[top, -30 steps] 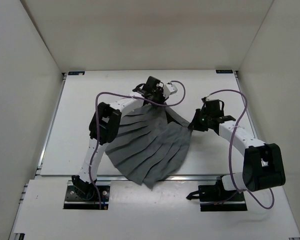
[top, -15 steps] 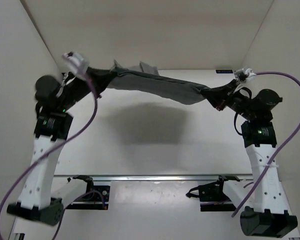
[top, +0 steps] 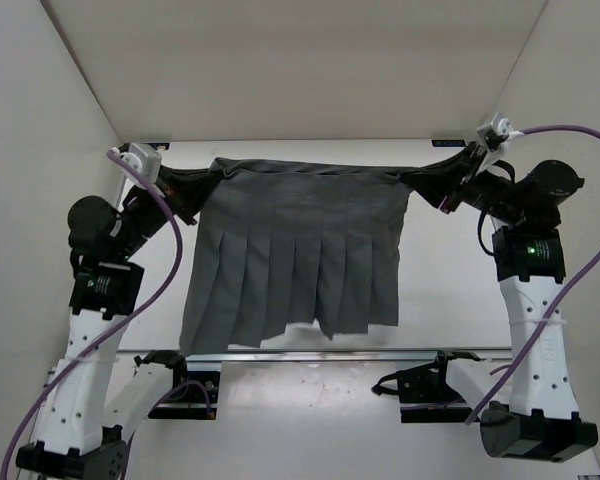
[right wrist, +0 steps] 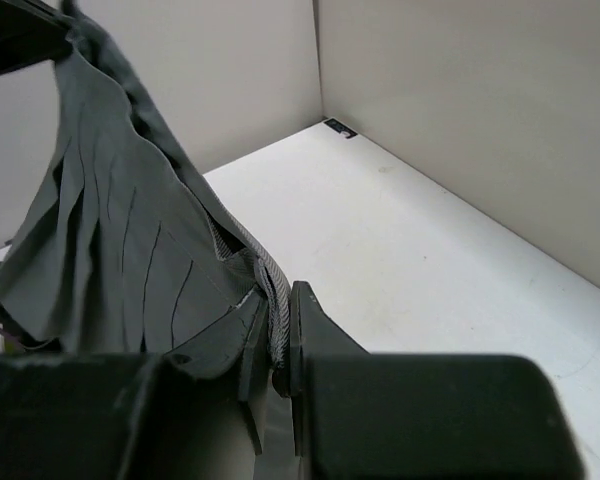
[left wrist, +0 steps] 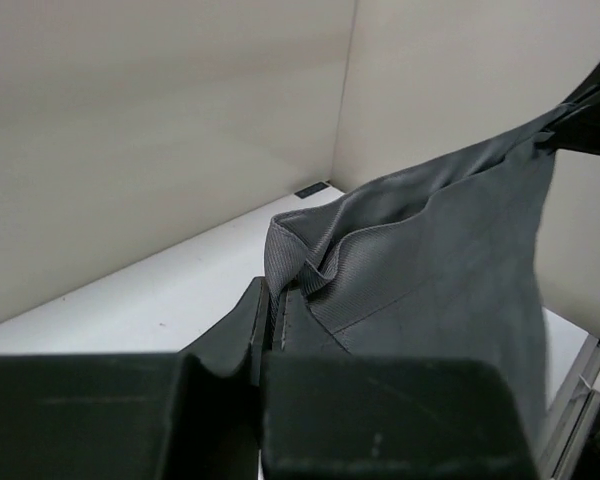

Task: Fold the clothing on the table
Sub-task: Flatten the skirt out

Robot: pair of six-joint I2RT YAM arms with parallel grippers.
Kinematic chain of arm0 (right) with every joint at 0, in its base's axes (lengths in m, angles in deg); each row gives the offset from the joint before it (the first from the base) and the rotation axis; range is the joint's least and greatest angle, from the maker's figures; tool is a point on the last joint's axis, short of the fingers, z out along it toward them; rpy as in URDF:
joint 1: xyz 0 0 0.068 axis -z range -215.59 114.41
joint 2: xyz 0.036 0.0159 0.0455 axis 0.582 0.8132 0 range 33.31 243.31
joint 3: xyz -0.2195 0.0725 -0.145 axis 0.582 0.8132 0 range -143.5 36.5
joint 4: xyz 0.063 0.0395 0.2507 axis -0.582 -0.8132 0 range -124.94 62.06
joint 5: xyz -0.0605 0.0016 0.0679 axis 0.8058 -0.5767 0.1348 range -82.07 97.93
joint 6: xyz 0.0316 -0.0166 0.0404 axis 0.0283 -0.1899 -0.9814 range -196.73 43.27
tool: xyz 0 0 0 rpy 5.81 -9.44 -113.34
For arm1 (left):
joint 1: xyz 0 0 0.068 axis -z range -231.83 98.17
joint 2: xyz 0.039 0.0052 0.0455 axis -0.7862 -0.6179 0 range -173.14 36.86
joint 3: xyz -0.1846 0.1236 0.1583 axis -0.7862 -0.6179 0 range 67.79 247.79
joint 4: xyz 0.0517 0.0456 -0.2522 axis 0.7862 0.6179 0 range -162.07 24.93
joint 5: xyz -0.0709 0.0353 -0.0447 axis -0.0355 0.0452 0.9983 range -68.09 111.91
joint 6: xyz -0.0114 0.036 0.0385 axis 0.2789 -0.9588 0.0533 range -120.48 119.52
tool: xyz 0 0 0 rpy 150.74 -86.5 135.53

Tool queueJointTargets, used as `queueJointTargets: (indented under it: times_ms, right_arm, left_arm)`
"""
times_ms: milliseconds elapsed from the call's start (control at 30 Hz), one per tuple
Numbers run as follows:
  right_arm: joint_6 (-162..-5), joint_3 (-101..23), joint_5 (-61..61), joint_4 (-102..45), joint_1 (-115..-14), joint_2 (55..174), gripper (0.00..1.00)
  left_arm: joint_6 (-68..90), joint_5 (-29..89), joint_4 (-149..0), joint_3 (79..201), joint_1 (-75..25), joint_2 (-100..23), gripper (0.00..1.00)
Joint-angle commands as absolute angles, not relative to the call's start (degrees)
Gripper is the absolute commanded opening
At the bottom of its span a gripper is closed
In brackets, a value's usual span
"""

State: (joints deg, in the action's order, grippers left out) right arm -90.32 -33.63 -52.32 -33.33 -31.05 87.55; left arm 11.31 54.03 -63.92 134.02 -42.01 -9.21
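The clothing (top: 298,255), a grey pleated skirt, hangs spread in the air between both raised arms, waistband on top and pleats falling toward the near table edge. My left gripper (top: 192,186) is shut on the waistband's left end. In the left wrist view the ribbed band of the clothing (left wrist: 420,270) runs out from between the left gripper (left wrist: 272,300) fingers. My right gripper (top: 426,184) is shut on the right end. The right wrist view shows the clothing (right wrist: 130,240) pinched in the right gripper (right wrist: 277,318). The white table (top: 460,300) lies below.
White walls (top: 310,70) enclose the table on three sides. Metal rails (top: 420,352) run along its near edge. Purple cables (top: 580,270) loop from both arms. The arm bases (top: 435,388) sit at the near edge under the skirt's hem.
Both arms rose and swung apart, lifting the skirt off the table by its waistband. It was bunched and stretched half a second ago and now hangs open and flat.
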Motion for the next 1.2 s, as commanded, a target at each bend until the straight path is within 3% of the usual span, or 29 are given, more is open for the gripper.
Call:
queueJointTargets:
  times_ms: [0, 233, 400, 533, 667, 867, 967, 1167]
  right_arm:
    - [-92.5, -34.0, -54.1, -25.6, -29.9, 93.8, 0.00]
    - [-90.0, -43.8, -50.8, -25.8, -32.1, 112.8, 0.00]
    - [-83.2, -73.6, -48.2, -43.7, -33.5, 127.4, 0.00]
    - [-81.7, -84.6, -48.6, -50.4, -32.4, 134.6, 0.00]
    - [-81.0, -75.0, -48.2, -47.9, -33.2, 134.2, 0.00]
    - [-79.7, -48.3, -43.8, -37.9, -36.8, 130.5, 0.00]
    - [-80.1, -36.4, -38.2, -36.3, -39.6, 127.2, 0.00]
    - [-85.8, -16.9, -29.5, -38.7, -48.1, 113.2, 0.00]
  left_arm:
    - [14.6, 52.7, -72.8, 130.0, -43.9, -15.0, 0.00]
    - [14.7, 59.0, -82.7, 134.3, -45.5, -34.6, 0.00]
    - [12.5, 61.8, -77.1, 153.0, -46.8, -49.8, 0.00]
    - [10.8, 60.5, -75.3, 158.8, -46.9, -51.3, 0.00]
    - [10.5, 60.3, -79.0, 151.7, -45.8, -50.0, 0.00]
    - [15.9, 57.1, -89.3, 125.9, -43.5, -46.0, 0.00]
    - [18.9, 49.4, -90.7, 111.0, -40.3, -41.1, 0.00]
    - [26.6, 34.0, -81.1, 96.3, -29.6, -25.1, 0.00]
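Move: Each hand holds one end of the skirt's waistband high up, the skirt hanging between them. The table's middle, where it will lie, is about 12 cm ahead of the left hand, 15 to its right and 44 below; from the right hand it is about 12 ahead, 18 to the left. The hem's middle hangs some 14 cm back of both hands and 33 below. The near rail runs roughly 16 cm back, at table height. Forward and somewhat down first, both hands fling the pinched waistband about 22 cm out over the table, lift it briefly, then sweep it steeply down and back towards the robot, ending near table height. Fingertips tip down some 50 degrees, both grips stay shut, and the hands draw slightly together. ##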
